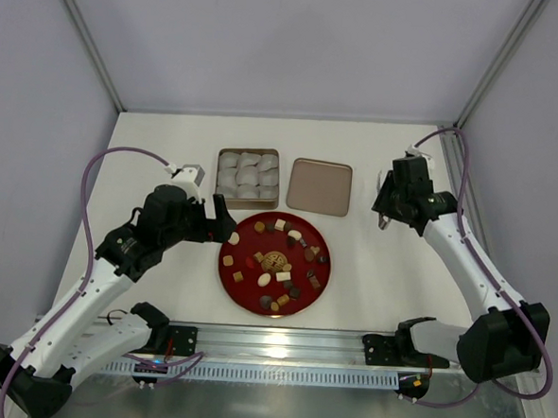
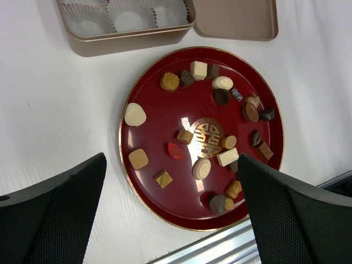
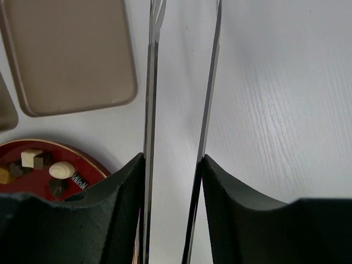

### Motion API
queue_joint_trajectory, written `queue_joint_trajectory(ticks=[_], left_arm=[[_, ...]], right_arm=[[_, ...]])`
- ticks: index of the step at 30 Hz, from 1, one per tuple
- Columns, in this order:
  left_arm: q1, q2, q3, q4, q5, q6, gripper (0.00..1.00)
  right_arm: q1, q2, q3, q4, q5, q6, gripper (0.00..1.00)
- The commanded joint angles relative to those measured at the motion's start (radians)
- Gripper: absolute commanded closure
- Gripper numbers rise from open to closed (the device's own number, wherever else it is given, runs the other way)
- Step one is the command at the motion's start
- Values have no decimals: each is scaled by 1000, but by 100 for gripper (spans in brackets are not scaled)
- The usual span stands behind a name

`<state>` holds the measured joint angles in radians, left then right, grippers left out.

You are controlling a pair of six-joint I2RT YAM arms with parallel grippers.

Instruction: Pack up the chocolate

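Several small pieces of chocolate point(image 1: 276, 262) in dark brown, tan, cream and red lie scattered on a round red plate point(image 1: 226, 272). In the left wrist view the same chocolate point(image 2: 201, 168) and plate point(image 2: 127, 165) fill the middle. My left gripper point(image 1: 223, 220) hovers open over the plate's left side point(image 2: 171, 159), with nothing between its fingers. My right gripper point(image 1: 385, 208) is off to the right of the lid, shut on a pair of thin metal tongs point(image 3: 149, 99) whose two blades run forward between its fingers point(image 3: 173, 165).
A tan tin box point(image 1: 249, 151) lined with white paper cups point(image 2: 131, 16) stands behind the plate. Its flat lid point(image 1: 319, 186) lies to its right, seen too in the right wrist view point(image 3: 71, 55). A metal rail point(image 1: 280, 340) runs along the near edge.
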<state>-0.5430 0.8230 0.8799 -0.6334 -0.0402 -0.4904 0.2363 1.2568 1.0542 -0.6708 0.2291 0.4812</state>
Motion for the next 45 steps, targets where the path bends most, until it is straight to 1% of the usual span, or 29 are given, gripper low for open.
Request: queue_joint_trajectory(ticks=[1, 4, 9, 12, 15, 16, 22, 30, 36, 45], left_arm=[[-2, 5, 5, 23, -4, -4, 0], [-2, 7, 5, 23, -12, -4, 0], [-2, 8, 7, 18, -39, -1, 0], [-2, 5, 7, 15, -55, -2, 0], [-2, 5, 8, 11, -78, 0, 0], [-2, 2, 10, 9, -84, 1, 0], [-2, 4, 28, -11, -141, 13, 0], [-2, 5, 68, -55, -187, 29, 0], [-2, 2, 74, -77, -219, 39, 0], [-2, 1, 73, -84, -228, 39, 0]], right_arm=[[37, -72, 18, -27, -34, -23, 53], [78, -121, 17, -50, -53, -18, 54], [239, -197, 21, -93, -53, 13, 54], [300, -236, 3, -85, -117, 42, 55], [365, -250, -7, -93, -128, 68, 57], [417, -254, -8, -96, -123, 72, 57], [593, -228, 1, -89, -102, 106, 58], [760, -99, 20, -44, -97, 105, 58], [846, -16, 39, -29, -114, 74, 58], [880, 7, 50, -10, -116, 76, 58]])
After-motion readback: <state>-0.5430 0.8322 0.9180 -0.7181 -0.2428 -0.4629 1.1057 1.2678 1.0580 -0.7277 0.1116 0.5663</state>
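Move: About 27 cm to the left of the right hand, 12 cm nearer the base and 15 cm below lies the middle of the red plate with the chocolates. The box lid sits some 16 cm to that hand's left and 12 cm farther out, the box with paper cups about 37 cm left and 13 cm out. From the left hand the plate's middle is roughly 16 cm to the right, level fore and aft, 20 cm down. Swinging left and back, the right hand carries the already gripped metal tongs some 29 cm from beside the lid to over the plate, arching up about 5 cm before sinking 6 cm or so. The wrist turns about 50 degrees counter-clockwise, bringing the still parted tips over the medallion. The open left hand shifts nearly 4 cm left, away from the plate, rolling slightly. ##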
